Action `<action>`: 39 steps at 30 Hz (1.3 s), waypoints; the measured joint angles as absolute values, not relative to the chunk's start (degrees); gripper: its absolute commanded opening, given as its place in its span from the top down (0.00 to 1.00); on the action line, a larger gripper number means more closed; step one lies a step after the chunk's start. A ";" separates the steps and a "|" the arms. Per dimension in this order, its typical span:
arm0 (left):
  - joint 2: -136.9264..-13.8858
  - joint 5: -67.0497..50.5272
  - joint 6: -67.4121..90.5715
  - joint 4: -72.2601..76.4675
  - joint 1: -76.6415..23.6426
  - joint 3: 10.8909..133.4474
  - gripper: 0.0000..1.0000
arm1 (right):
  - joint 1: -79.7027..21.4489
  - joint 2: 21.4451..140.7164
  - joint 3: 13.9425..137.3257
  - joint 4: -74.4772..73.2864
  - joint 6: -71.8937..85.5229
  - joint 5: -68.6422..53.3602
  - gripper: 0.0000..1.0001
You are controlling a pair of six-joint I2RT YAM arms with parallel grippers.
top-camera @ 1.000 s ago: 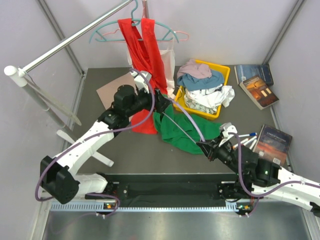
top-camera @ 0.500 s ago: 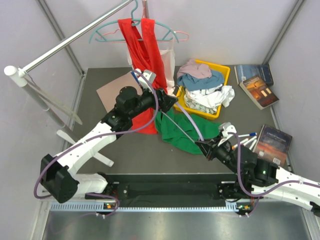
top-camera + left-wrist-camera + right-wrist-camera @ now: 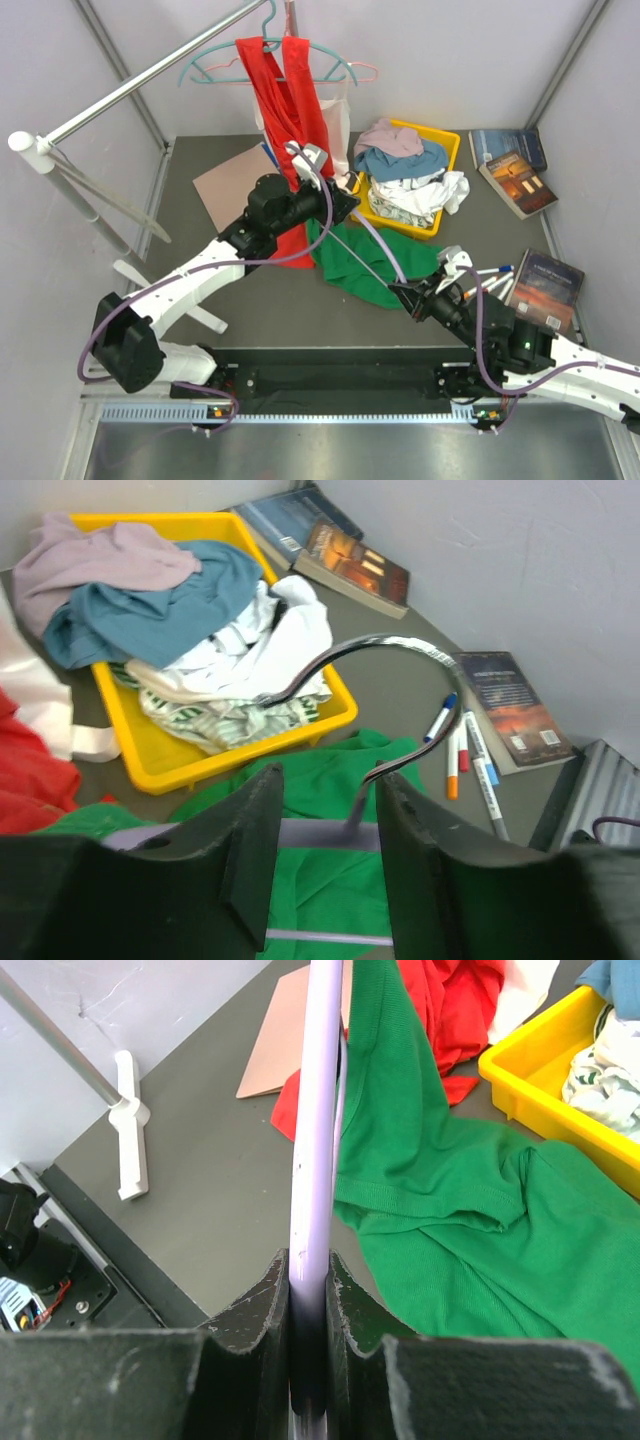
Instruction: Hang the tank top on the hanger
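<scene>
The green tank top (image 3: 356,268) lies crumpled on the table between the two arms. The lavender hanger (image 3: 316,1150) stretches over it, with my right gripper (image 3: 308,1265) shut on one end. In the left wrist view the hanger's bar (image 3: 310,834) crosses the tank top (image 3: 330,900), and its metal hook (image 3: 400,646) curves up ahead. My left gripper (image 3: 330,777) straddles the hanger's neck. Its jaws stand partly apart, with the neck close to the right finger (image 3: 420,860). From above, the left gripper (image 3: 345,205) sits at the tank top's far edge and the right gripper (image 3: 408,293) at its near right.
A yellow bin (image 3: 447,141) of clothes stands just right of the left gripper. A red tank top (image 3: 290,110) hangs from a teal hanger on the rail (image 3: 150,75). Books (image 3: 515,170) and markers (image 3: 490,280) lie at the right, cardboard (image 3: 228,178) at the left.
My left arm has swung right to the hanger's top and its jaws have narrowed around the neck. The right gripper has kept its hold and barely moved.
</scene>
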State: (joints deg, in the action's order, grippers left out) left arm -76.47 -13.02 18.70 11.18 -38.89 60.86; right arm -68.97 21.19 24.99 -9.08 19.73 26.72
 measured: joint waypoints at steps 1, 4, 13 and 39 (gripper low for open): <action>-76.51 -13.13 18.41 11.33 -39.18 60.86 0.73 | -68.97 21.15 24.82 -8.95 19.73 26.72 1.00; -76.51 -14.20 17.19 12.53 -40.71 60.86 0.93 | -68.95 21.10 24.71 -8.93 19.77 26.72 1.00; -78.06 -13.47 11.62 13.72 -41.52 60.86 1.00 | -68.99 21.65 24.69 -9.37 21.02 28.42 0.73; -88.16 -3.38 8.86 0.99 -42.59 69.43 1.00 | -78.37 56.25 40.86 -1.80 17.82 25.71 0.29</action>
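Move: The lavender hanger's neck already sits between my half-open left fingers, only about 1 cm back and 1 cm right. From that hand, the yellow box is some 13 cm ahead, 11 right and well below; the red garment is about 10 left and 2 ahead. My right hand grips the hanger's near end; from it the tank top's body lies about 8 cm ahead, straight below by some 20, and the neck 14 ahead and 9 left. I shut my left fingers on the hanger's neck just below the hook, then lower it about 6 cm and ease it forward, rolling the hand some 15 degrees left side up. Meanwhile my right hand opens and lets go of the near end, rises clear about 6 cm with a slight shift right, then sweeps left fast, about 14 cm, sinking again past the hanger's near side, fingers wide. ##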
